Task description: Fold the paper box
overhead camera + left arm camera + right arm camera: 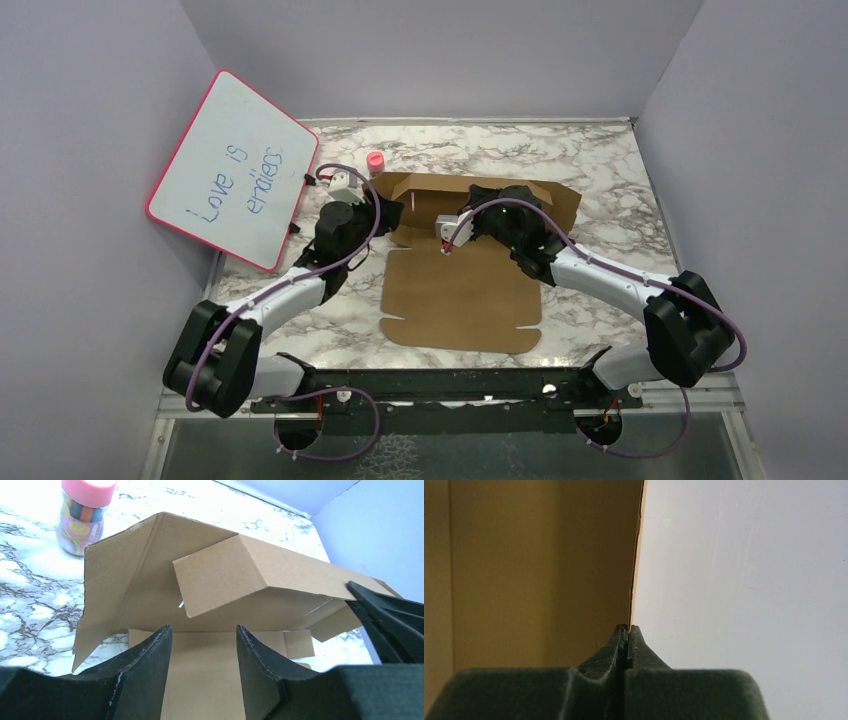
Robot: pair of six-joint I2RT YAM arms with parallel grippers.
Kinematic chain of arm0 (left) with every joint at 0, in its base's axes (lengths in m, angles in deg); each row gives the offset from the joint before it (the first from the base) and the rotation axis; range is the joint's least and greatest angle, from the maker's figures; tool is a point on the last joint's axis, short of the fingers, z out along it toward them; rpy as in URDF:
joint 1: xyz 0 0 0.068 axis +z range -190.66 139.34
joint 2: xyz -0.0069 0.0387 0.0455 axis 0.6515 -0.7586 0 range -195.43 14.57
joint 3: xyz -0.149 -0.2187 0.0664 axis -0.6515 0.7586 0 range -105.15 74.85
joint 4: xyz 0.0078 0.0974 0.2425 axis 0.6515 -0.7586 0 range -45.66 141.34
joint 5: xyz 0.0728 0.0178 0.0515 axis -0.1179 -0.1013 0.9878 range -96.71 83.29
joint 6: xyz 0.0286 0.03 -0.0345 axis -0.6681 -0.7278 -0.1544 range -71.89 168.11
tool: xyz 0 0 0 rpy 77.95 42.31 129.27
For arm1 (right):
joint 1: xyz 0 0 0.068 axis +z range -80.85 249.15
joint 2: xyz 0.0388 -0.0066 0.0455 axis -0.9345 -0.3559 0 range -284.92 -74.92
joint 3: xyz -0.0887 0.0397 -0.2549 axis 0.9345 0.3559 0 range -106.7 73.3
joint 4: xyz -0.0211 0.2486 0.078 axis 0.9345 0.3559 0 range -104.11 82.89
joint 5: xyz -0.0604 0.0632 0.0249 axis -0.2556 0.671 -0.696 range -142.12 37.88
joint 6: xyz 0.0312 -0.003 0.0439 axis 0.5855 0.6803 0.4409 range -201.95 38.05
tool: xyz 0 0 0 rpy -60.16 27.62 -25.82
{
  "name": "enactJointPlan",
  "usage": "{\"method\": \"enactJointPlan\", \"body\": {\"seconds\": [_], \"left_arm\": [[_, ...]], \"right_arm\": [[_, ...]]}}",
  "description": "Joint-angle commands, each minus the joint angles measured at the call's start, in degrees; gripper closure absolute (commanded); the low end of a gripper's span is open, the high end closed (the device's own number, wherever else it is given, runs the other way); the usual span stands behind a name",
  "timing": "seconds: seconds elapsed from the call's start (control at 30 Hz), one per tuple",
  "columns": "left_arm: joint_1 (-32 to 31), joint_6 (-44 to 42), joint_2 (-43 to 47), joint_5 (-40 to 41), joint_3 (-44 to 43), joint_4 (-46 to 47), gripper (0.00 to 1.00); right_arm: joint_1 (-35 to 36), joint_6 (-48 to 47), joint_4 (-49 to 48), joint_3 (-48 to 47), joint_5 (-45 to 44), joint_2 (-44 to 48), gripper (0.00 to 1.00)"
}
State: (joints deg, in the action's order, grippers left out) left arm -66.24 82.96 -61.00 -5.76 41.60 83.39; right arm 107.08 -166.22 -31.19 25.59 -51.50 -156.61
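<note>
The paper box (460,290) is a brown cardboard sheet lying flat in the middle of the table, with its far panels folded upward. In the left wrist view a long flap (260,572) hangs tilted over the box floor. My left gripper (204,627) is open at the box's left side, its fingers over the floor panel with nothing between them; from above it sits at the left wall (385,205). My right gripper (628,626) is shut, pinching the thin edge of a raised cardboard panel (544,570). It reaches over the back of the box (485,205).
A small jar with a pink cap (375,160) (82,517) stands just beyond the box's far left corner. A pink-framed whiteboard (235,170) leans against the left wall. Lavender walls close in the marble table (620,180) on three sides.
</note>
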Motion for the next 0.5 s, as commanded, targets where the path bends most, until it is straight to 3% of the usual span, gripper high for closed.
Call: {"method": "enactJointPlan", "body": {"seconds": [0.0,0.27,0.47], "left_arm": [[0.7,-1.0,5.5,4.6,1.2,-6.3,0.48],[3.9,-3.2,11.0,17.1,1.7,-12.8,0.48],[6.7,-6.2,8.1,17.9,2.3,-10.8,0.47]], "right_arm": [[0.7,-0.5,-0.2,0.9,-0.2,0.6,0.99],[0.7,-0.2,-0.1,0.6,0.1,0.6,0.99],[0.7,-0.4,-0.1,0.5,0.2,0.3,0.99]]}}
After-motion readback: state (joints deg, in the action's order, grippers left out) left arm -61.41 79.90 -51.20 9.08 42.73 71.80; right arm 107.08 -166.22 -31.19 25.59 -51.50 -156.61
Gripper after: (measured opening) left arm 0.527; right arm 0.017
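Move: The paper box's left side flap stands roughly 5 cm ahead of the left hand and 3 cm to its left, its middle about 8 cm lower. The folded-in tab at the left end of the far wall's rim is some 8 cm ahead, 3 cm right and 3 cm below; the pink-capped bottle stands about 13 cm ahead, 4 cm left and 11 cm down. From the right hand that side flap is about level, 20 cm left and 12 cm below. The right fingers keep their pinch on the box's far rim, holding still, while the left hand touches nothing and swings about 9 cm to its left, past the near side of the left flap and out beside the box. It turns some 20 degrees counter-clockwise until it points nearly straight forward, its fingers staying half open. ##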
